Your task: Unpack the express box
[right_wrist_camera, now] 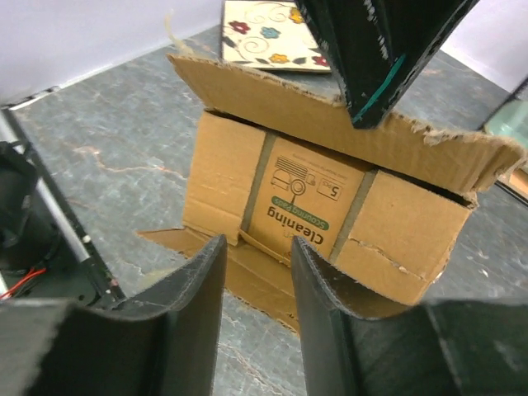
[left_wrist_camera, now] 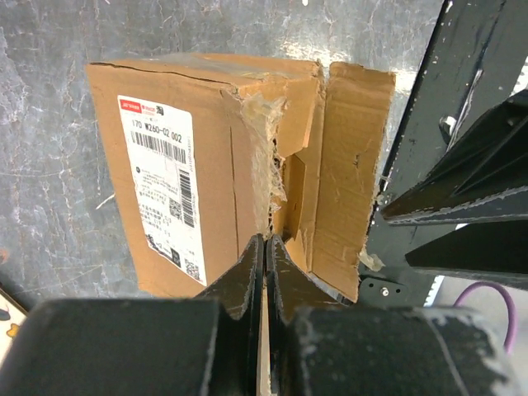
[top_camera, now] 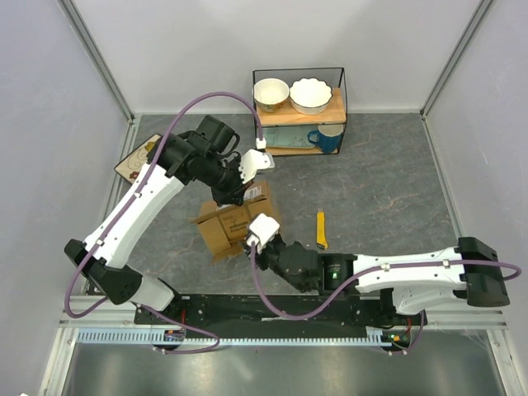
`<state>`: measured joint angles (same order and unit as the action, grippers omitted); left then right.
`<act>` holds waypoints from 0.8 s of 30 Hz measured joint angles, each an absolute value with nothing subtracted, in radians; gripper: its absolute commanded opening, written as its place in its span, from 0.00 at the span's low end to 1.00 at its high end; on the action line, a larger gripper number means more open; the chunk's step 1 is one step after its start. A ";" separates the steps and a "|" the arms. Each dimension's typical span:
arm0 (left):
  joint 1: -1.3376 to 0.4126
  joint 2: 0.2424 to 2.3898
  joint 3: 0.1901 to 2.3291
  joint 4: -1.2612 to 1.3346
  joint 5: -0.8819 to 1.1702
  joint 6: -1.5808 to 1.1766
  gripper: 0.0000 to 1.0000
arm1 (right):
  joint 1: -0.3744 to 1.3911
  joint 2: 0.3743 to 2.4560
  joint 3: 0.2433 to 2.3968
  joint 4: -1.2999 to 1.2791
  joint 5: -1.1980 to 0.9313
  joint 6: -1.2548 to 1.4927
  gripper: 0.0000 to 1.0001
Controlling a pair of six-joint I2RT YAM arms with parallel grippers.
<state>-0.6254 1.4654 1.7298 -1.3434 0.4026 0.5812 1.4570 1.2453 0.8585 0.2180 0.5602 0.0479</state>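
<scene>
The express box (top_camera: 224,227), a brown carton with a white label (left_wrist_camera: 165,190) and torn clear tape, hangs in the air above mid-table, held up by my left gripper, with its flaps open. My left gripper (left_wrist_camera: 266,239) is shut on the thin edge of its upper flap (right_wrist_camera: 272,107), above the box (top_camera: 232,195). Inside the opening shows a smaller brown package (right_wrist_camera: 330,206) printed "Cleaning Scouring Pads". My right gripper (right_wrist_camera: 257,243) stands open just before the opening, over the lower flap (right_wrist_camera: 247,280) that hangs above the table, with nothing between its fingers. It sits at the box's near right corner (top_camera: 254,241).
A yellow utility knife (top_camera: 321,229) lies on the table right of the box. A wire rack (top_camera: 342,107) at the back holds two bowls and a blue mug (top_camera: 328,139). A flower-patterned board (top_camera: 138,157) lies at the far left. Walls enclose the table.
</scene>
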 measured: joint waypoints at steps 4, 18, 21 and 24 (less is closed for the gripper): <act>-0.633 1.468 1.729 -1.346 0.402 0.556 0.04 | 1.536 1.343 0.869 0.269 0.773 0.015 0.73; -0.637 1.474 1.687 -1.356 0.400 0.521 0.03 | 1.596 1.703 1.066 0.078 1.393 0.084 0.79; -0.637 1.474 1.678 -1.356 0.403 0.520 0.03 | 1.587 1.702 1.066 0.066 1.426 0.110 0.78; -0.637 1.474 1.678 -1.357 0.403 0.520 0.03 | 1.563 1.696 1.066 0.022 1.436 0.173 0.79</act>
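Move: The mouth of the express box faces back towards me. Its right side flap is about 7 cm ahead of my right hand, 3 cm to the right and 6 cm lower; the inner box shows about 7 cm ahead, 5 cm left and 6 cm down. The yellow knife lies some 11 cm ahead, 19 cm right and 23 cm below. From my left hand, that side flap is about 7 cm right, 1 cm back and 8 cm down. I drop my right hand about 6 cm in front of the open mouth, then carry it forward and to the right, some 4 cm each way, turning it roughly 40 degrees clockwise until the fingers, spread wide on the way, face the right side flap. My left hand keeps its pinch on the box's upper edge and eases down about 2 cm and slightly back. ##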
